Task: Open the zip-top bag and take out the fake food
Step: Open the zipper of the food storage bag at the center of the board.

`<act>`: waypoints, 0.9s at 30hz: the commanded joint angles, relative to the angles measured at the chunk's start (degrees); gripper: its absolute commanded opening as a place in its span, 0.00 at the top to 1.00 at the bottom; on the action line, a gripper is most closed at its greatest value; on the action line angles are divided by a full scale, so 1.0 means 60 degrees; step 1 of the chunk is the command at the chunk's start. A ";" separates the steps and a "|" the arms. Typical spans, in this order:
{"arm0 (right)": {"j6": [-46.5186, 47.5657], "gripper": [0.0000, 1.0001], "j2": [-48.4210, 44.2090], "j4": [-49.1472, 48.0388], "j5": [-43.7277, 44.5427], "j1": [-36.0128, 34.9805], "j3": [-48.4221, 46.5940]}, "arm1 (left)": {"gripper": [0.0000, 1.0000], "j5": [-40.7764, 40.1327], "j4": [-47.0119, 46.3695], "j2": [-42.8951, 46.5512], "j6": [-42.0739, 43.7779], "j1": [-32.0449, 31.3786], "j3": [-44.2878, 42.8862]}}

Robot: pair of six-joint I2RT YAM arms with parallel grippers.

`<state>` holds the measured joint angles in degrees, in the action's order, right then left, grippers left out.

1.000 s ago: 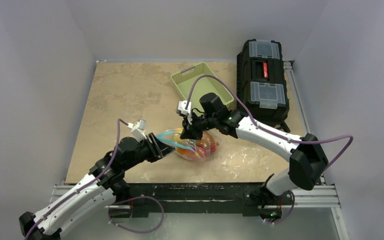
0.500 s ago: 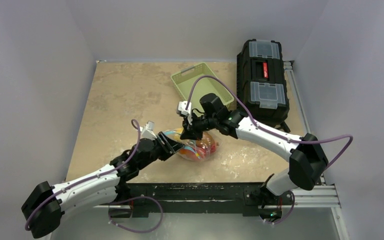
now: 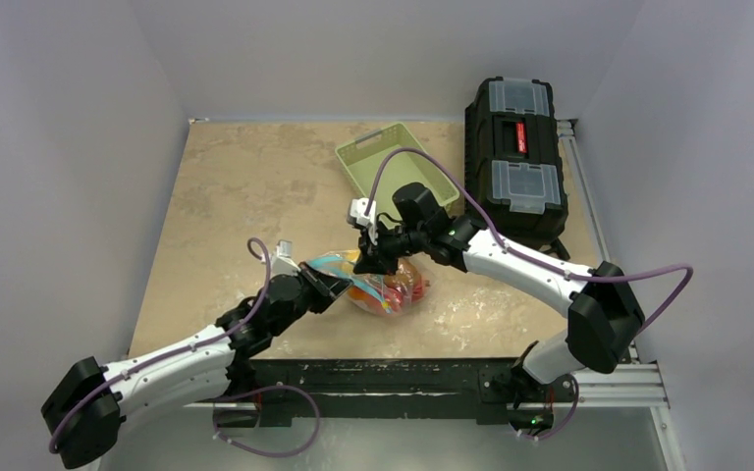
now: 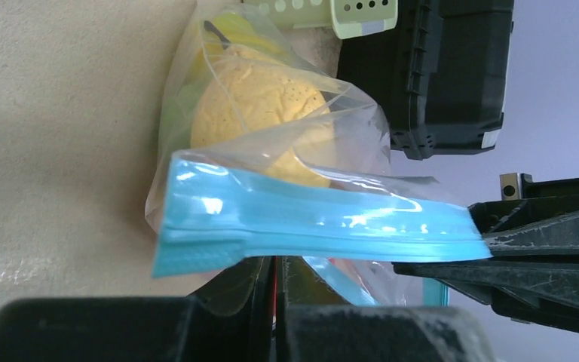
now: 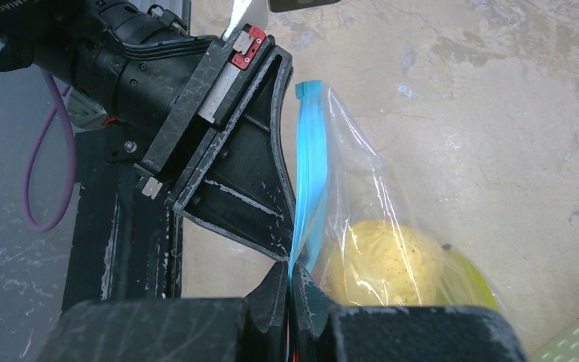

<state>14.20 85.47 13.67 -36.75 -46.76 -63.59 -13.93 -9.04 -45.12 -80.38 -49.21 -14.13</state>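
Observation:
The zip-top bag (image 3: 385, 283) lies at the table's near middle, with fake food (image 3: 398, 287) inside it in red, orange and yellow. A pitted yellow fruit (image 4: 260, 98) presses against the clear film. My left gripper (image 4: 280, 260) is shut, its tips tucked under the teal zip strip (image 4: 309, 222) with clear film draped over one finger. From the other side, my right gripper (image 5: 290, 275) is shut on the same strip (image 5: 309, 173), edge-on between its tips. The two grippers almost touch at the bag's mouth (image 3: 353, 267).
A pale green basket (image 3: 393, 162) stands behind the bag. A black toolbox (image 3: 515, 157) sits at the back right. The table's near edge and metal rail (image 3: 393, 373) lie just below the bag.
My left arm reached right to the bag's mouth and its jaws closed at the zip strip. The left gripper came down a little. The right arm stayed put.

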 commanded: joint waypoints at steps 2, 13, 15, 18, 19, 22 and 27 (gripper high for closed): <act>0.0224 1.00 -0.0250 -0.0355 0.0653 0.0001 0.0140 | 1.00 -0.0031 -0.0078 0.0546 0.0438 -0.0016 0.0114; 0.0210 1.00 -0.0060 -0.0467 0.0342 -0.0005 0.0256 | 1.00 0.1404 0.4722 0.2814 0.1544 0.0038 -0.1026; 0.0199 1.00 -0.0001 -0.0345 0.0039 0.0001 0.0187 | 1.00 0.1572 0.5261 0.2825 0.1584 0.0052 -0.1025; 0.0178 1.00 0.0021 -0.0330 -0.0072 0.0001 0.0195 | 1.00 0.1856 0.5903 0.2824 0.1602 0.0057 -0.1064; 0.0169 1.00 0.0037 -0.0350 -0.0045 0.0001 0.0198 | 1.00 0.1911 0.6130 0.2870 0.1619 0.0050 -0.1134; 0.0165 1.00 0.0031 -0.0390 0.0015 0.0001 0.0198 | 1.00 0.1889 0.6971 0.3211 0.1794 0.0057 -0.1495; 0.0000 1.00 -0.0120 -0.0448 0.0126 0.0001 0.0116 | 1.00 0.2050 0.8061 0.3292 0.2243 0.0054 -0.2177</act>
<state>14.72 85.56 12.38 -35.53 -46.81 -61.65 -3.33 32.95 -25.47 -70.43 -49.15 -22.11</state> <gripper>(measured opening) 0.004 0.005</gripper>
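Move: The left fingers are already shut on the bag's near zip strip. The far strip, in the right hand's grip, is about 4 cm ahead, 3 cm right and some 4 cm higher. The fake food in the bag lies roughly level, 10 cm right and 8 cm lower; the green basket is 24 cm ahead, 12 cm right and 9 cm lower. From the right hand, the near strip is 4 cm back, 3 cm left and 4 cm lower. Left hand keeps its pinch and pulls the near strip back about 8 cm and left 4, away from right. ##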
